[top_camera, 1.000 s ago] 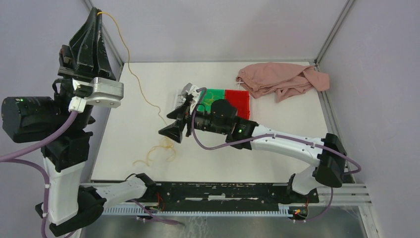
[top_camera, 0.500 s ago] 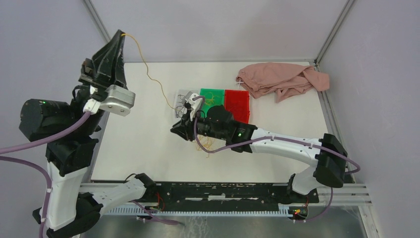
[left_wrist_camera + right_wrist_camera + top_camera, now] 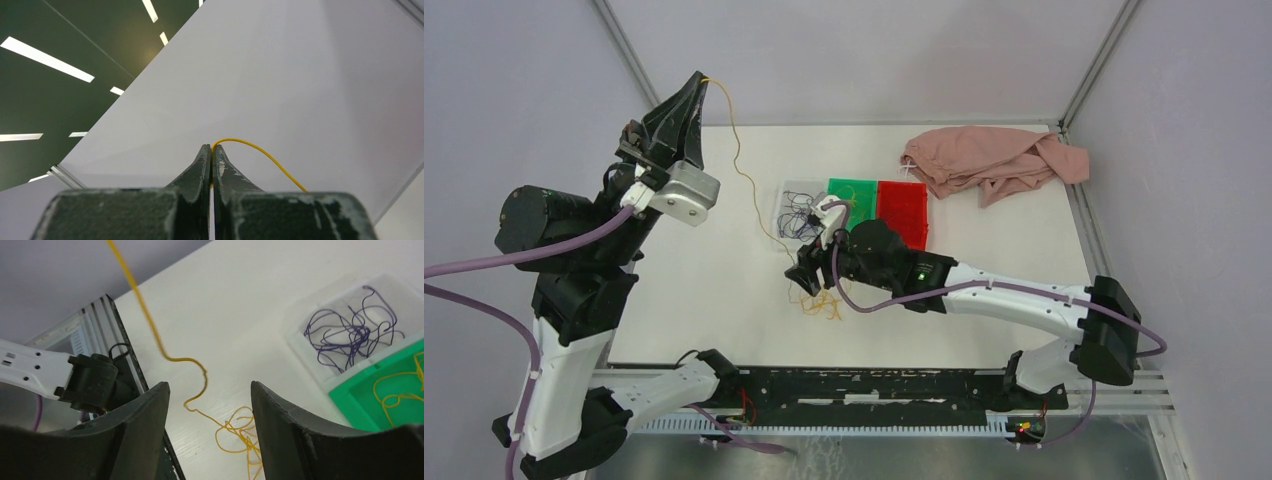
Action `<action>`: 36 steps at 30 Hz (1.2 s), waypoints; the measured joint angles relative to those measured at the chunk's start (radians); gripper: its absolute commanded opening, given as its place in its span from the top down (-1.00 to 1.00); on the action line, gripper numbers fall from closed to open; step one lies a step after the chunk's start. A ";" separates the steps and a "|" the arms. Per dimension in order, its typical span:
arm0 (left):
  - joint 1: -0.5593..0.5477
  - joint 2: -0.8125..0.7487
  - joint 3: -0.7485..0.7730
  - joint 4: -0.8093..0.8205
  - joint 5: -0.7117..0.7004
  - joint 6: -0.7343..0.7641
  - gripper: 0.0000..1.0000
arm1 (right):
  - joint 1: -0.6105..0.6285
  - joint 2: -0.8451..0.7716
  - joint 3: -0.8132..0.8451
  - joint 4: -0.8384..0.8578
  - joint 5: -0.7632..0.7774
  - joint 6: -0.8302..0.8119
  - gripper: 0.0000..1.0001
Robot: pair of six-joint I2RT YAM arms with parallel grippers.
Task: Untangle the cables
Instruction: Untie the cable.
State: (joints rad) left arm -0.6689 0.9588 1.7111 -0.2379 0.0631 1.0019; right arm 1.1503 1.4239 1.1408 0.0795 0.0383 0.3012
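Observation:
My left gripper (image 3: 701, 82) is raised high at the back left and shut on one end of a yellow cable (image 3: 742, 170). The left wrist view shows the strand (image 3: 260, 151) pinched at the fingertips of that gripper (image 3: 212, 148). The strand hangs down to a small yellow tangle (image 3: 824, 306) on the table. My right gripper (image 3: 803, 279) is open and empty, well above that tangle. In the right wrist view the tangle (image 3: 241, 434) lies between the gripper's (image 3: 209, 387) fingers and the strand (image 3: 150, 329) rises to the upper left. Red cables are not in view.
A clear tray (image 3: 786, 196) holds dark purple cables (image 3: 352, 332). Beside it are a green tray (image 3: 860, 187) holding a yellow strand (image 3: 397, 390) and a red tray (image 3: 902, 208). A pink cloth (image 3: 994, 160) lies at the back right. The metal rail (image 3: 874, 385) runs along the near edge.
My left gripper has swung right and lower with the yellow strand. The tangle has been dragged right across the table. My right gripper has moved right and down over it.

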 measured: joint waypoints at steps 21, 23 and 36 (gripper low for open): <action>0.000 -0.013 -0.008 -0.025 0.018 -0.080 0.90 | 0.000 0.126 -0.053 0.078 0.001 0.065 0.78; 0.000 -0.031 -0.027 -0.040 0.018 -0.121 0.81 | 0.000 0.126 -0.053 0.107 0.006 0.064 0.90; 0.000 -0.190 -0.446 -0.314 0.219 -0.622 0.50 | -0.025 0.000 -0.166 0.300 -0.017 0.124 0.96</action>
State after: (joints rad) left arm -0.6689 0.7692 1.2648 -0.5522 0.2817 0.3801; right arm 1.1255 1.4239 0.9752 0.3794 0.0216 0.4255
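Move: The yellow strand that the right hand goes for hangs some 5 cm below its open fingers, about 2 cm to the left and 1 cm ahead. From that hand the loose yellow heap lies about 3 cm ahead, 3 cm right and 26 cm down; the white box is some 24 cm ahead and 2 cm left, the green box 24 cm ahead and 10 cm right. From the left hand, which holds the cable's upper end, the strand's grasp spot is about level ahead, 5 cm right and 42 cm below. Downward about 7 cm and slightly left, the right hand follows the hanging strand, shuts its fingers on it near the low point, then rises some 6 cm with it pinched. The left hand holds still at first, then parts its fingers to let go of the upper end and swoops about 23 cm down and 6 cm right towards the right hand, tipping its fingers down by some 50 degrees. ##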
